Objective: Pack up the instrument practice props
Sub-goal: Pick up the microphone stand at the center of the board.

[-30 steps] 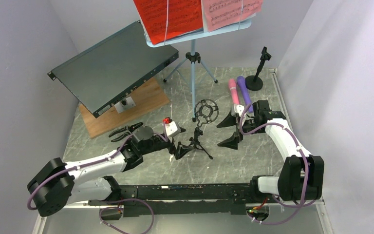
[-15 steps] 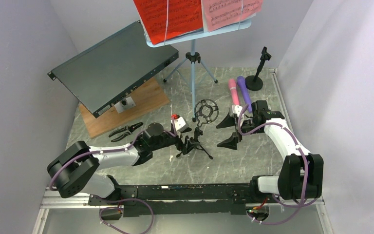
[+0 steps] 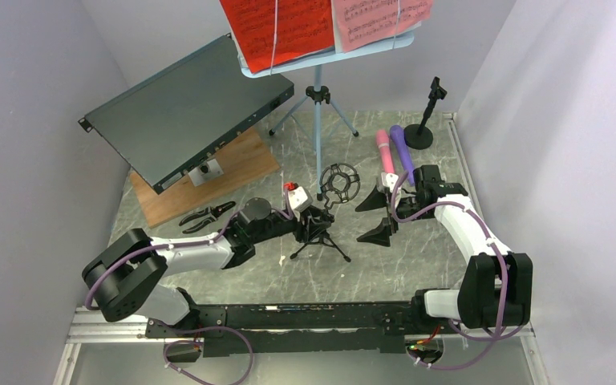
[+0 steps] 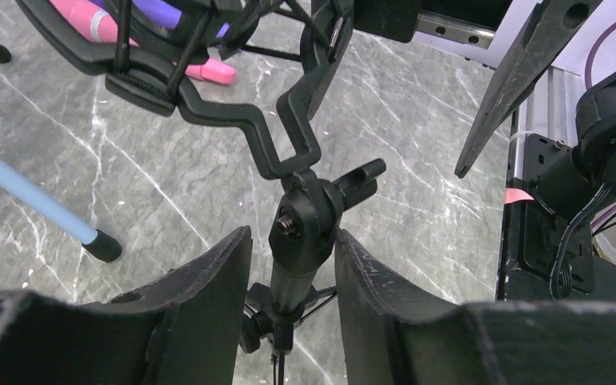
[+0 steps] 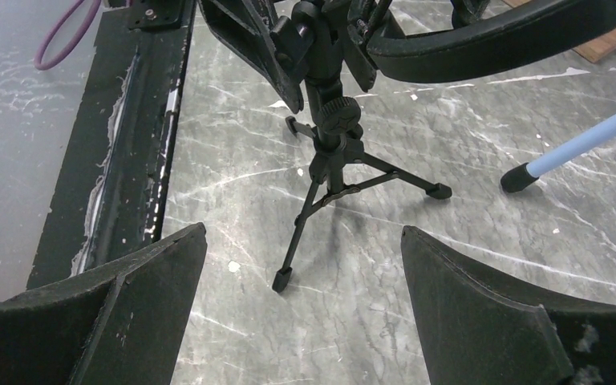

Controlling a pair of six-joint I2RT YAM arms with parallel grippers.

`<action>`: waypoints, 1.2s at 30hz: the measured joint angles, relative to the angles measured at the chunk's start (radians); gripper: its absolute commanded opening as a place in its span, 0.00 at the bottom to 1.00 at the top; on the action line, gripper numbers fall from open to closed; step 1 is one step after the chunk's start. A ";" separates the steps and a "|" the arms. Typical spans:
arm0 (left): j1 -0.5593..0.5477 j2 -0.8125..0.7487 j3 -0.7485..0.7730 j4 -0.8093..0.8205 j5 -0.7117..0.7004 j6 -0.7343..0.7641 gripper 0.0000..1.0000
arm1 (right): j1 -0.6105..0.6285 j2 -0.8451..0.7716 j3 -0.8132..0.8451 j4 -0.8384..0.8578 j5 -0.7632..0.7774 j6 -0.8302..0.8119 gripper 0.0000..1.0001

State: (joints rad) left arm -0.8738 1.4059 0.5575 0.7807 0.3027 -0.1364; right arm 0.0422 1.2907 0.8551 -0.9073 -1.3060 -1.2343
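A small black tripod mic support (image 3: 321, 234) with a ring cradle (image 3: 339, 181) stands mid-table. My left gripper (image 3: 311, 218) straddles its swivel head (image 4: 301, 216), jaws half closed: one finger (image 4: 369, 281) touches it and a thin gap shows on the other side. My right gripper (image 3: 375, 216) stands wide open and empty just right of it, facing the tripod (image 5: 329, 152). The pink (image 3: 384, 151) and purple (image 3: 402, 148) microphones lie behind it. A second black support (image 3: 423, 120) stands at the back right. The light-blue music rack (image 3: 318, 120) holds red (image 3: 281, 28) and pink (image 3: 381, 20) pages.
A large dark metal box (image 3: 184, 112) leans on a wooden board (image 3: 233, 172) at the back left. Black pliers (image 3: 207, 215) lie by my left arm. Walls close in on three sides.
My left arm has reached right to the tripod support and its jaws have narrowed around the head. The right arm has stayed put.
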 measured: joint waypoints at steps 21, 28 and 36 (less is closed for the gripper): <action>-0.008 0.002 0.043 -0.044 0.015 0.018 0.00 | 0.042 0.006 -0.019 0.045 0.067 0.018 0.93; -0.028 0.002 0.072 -0.052 -0.108 -0.034 0.00 | 0.063 0.008 -0.032 0.081 0.079 0.052 0.91; -0.061 0.002 0.107 -0.044 -0.280 -0.091 0.00 | 0.064 0.008 -0.045 0.138 0.083 0.103 0.91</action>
State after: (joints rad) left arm -0.9352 1.4075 0.6643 0.7364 0.0231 -0.2276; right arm 0.1062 1.2991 0.8097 -0.7692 -1.2232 -1.1313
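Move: The microphone stand's black clamp joint sits between the left hand's half-open fingers, level with them and about 1 cm to the right. The stand's empty ring is some 8 cm above that hand, 4 cm ahead and 4 cm right. The music stand's foot is about 11 cm straight ahead and 18 cm below. From the open right hand, the clamp joint lies about 9 cm left, level fore and aft, 3 cm higher. Left fingers close on the stand's clamp and lift it some 4 cm up and forward; right hand sinks. ##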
